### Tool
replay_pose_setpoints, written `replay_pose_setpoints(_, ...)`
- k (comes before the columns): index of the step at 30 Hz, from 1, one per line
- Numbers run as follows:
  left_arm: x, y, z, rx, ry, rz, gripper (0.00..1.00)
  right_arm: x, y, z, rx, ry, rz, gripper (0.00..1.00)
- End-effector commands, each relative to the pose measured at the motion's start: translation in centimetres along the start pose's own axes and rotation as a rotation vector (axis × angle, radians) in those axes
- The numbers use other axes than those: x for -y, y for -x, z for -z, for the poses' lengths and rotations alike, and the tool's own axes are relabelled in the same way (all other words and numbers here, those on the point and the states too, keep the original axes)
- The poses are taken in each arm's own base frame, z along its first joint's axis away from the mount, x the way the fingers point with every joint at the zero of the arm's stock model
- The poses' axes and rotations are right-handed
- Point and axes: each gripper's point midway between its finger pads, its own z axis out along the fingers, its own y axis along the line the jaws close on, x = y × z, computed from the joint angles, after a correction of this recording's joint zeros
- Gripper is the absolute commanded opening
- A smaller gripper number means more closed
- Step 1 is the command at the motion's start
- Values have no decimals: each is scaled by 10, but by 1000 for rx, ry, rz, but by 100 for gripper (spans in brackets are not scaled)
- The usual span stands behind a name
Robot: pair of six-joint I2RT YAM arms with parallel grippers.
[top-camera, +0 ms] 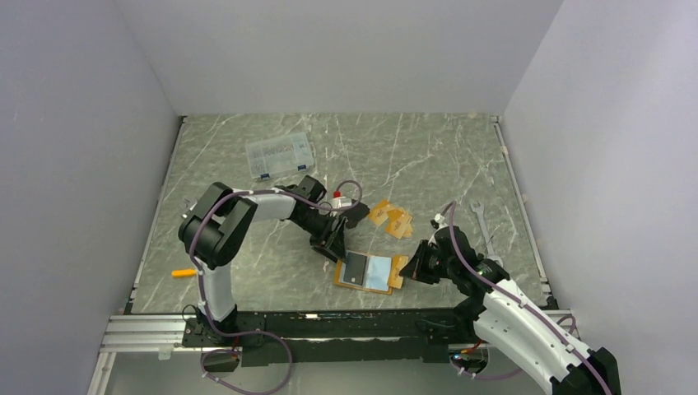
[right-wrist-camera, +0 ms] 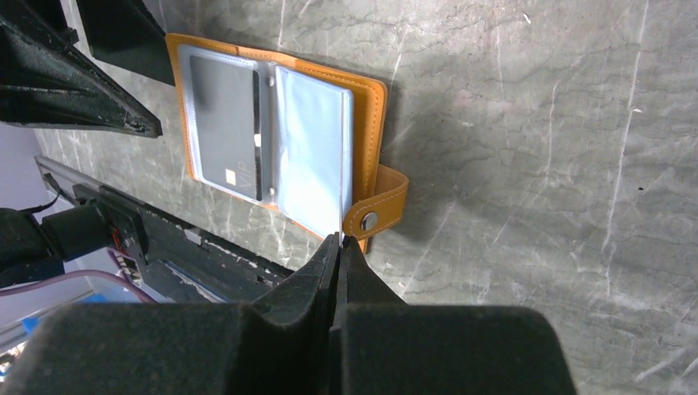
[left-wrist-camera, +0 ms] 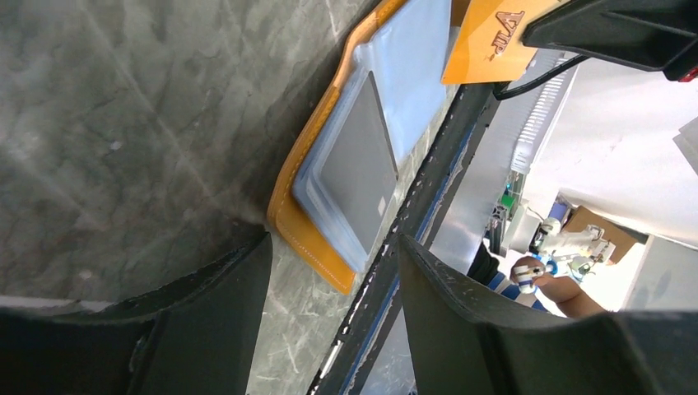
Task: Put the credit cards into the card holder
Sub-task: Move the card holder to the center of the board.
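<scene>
The card holder [top-camera: 387,285] lies open near the table's front edge, orange with pale blue-grey sleeves [right-wrist-camera: 309,140]. A dark grey credit card [right-wrist-camera: 224,123] sits in its left sleeve [left-wrist-camera: 358,177]. Several orange credit cards [top-camera: 393,219] lie loose behind it. My left gripper [top-camera: 333,245] hovers open and empty at the holder's left corner [left-wrist-camera: 333,247]. My right gripper [right-wrist-camera: 337,240] is shut on an orange credit card, next to the snap tab [right-wrist-camera: 374,216]. An orange piece marked VIP [left-wrist-camera: 494,41] shows at the holder's far end; it is the card in my right gripper.
A clear plastic compartment box [top-camera: 280,155] stands at the back left. A wrench [top-camera: 481,222] lies at the right, a small orange object [top-camera: 183,271] at the front left. The black rail [left-wrist-camera: 428,214] runs close in front of the holder's front edge.
</scene>
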Motion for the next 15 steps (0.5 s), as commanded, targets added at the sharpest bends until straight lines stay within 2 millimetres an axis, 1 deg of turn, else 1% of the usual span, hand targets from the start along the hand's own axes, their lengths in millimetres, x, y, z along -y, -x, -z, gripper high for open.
replay_pose_setpoints(1, 11, 1, -9, -10, -18, -55, 63, -3, -1, -2, 10, 23, -23, 0)
replay_pose_setpoints(6, 17, -2, -15, -36, -31, -69, 61, 0, -3, -3, 14, 29, -38, 0)
replay_pose_setpoints(8, 15, -2, -16, -38, -27, -63, 57, 1, -5, -4, 10, 26, -42, 0)
replay_pose_setpoints(11, 12, -2, -15, -37, -6, -65, 47, 0, -3, -2, 24, 34, -40, 0)
replay_pose_setpoints(14, 10, 0, -12, -22, 30, -76, 40, -7, 1, 3, 47, 64, -30, 0)
replay_pose_setpoints(15, 10, 1, -11, -18, 39, -82, 39, -12, 4, 5, 59, 90, -25, 0)
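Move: Just off the open card holder's left edge, the left hand has its fingers spread. The holder's middle lies about 6 cm to its right, 3 cm back and 2 cm below; the dark cards lie some 11 cm ahead and 4 cm right, the loose orange cards about 11 cm ahead and 13 cm right. From the right hand, which holds an orange card, the holder's middle is roughly 9 cm left, 1 cm ahead and 4 cm below. Sliding back and to the right about 2 cm, the left hand brings its open fingers around the holder's left edge, one over the pocket with the grey card, the other on the leather's outer side. It then sinks about half a centimetre as the fingers begin closing, roughly a third of their gap gone. The right hand keeps its orange card upright by the holder's strap side, nearly still. ##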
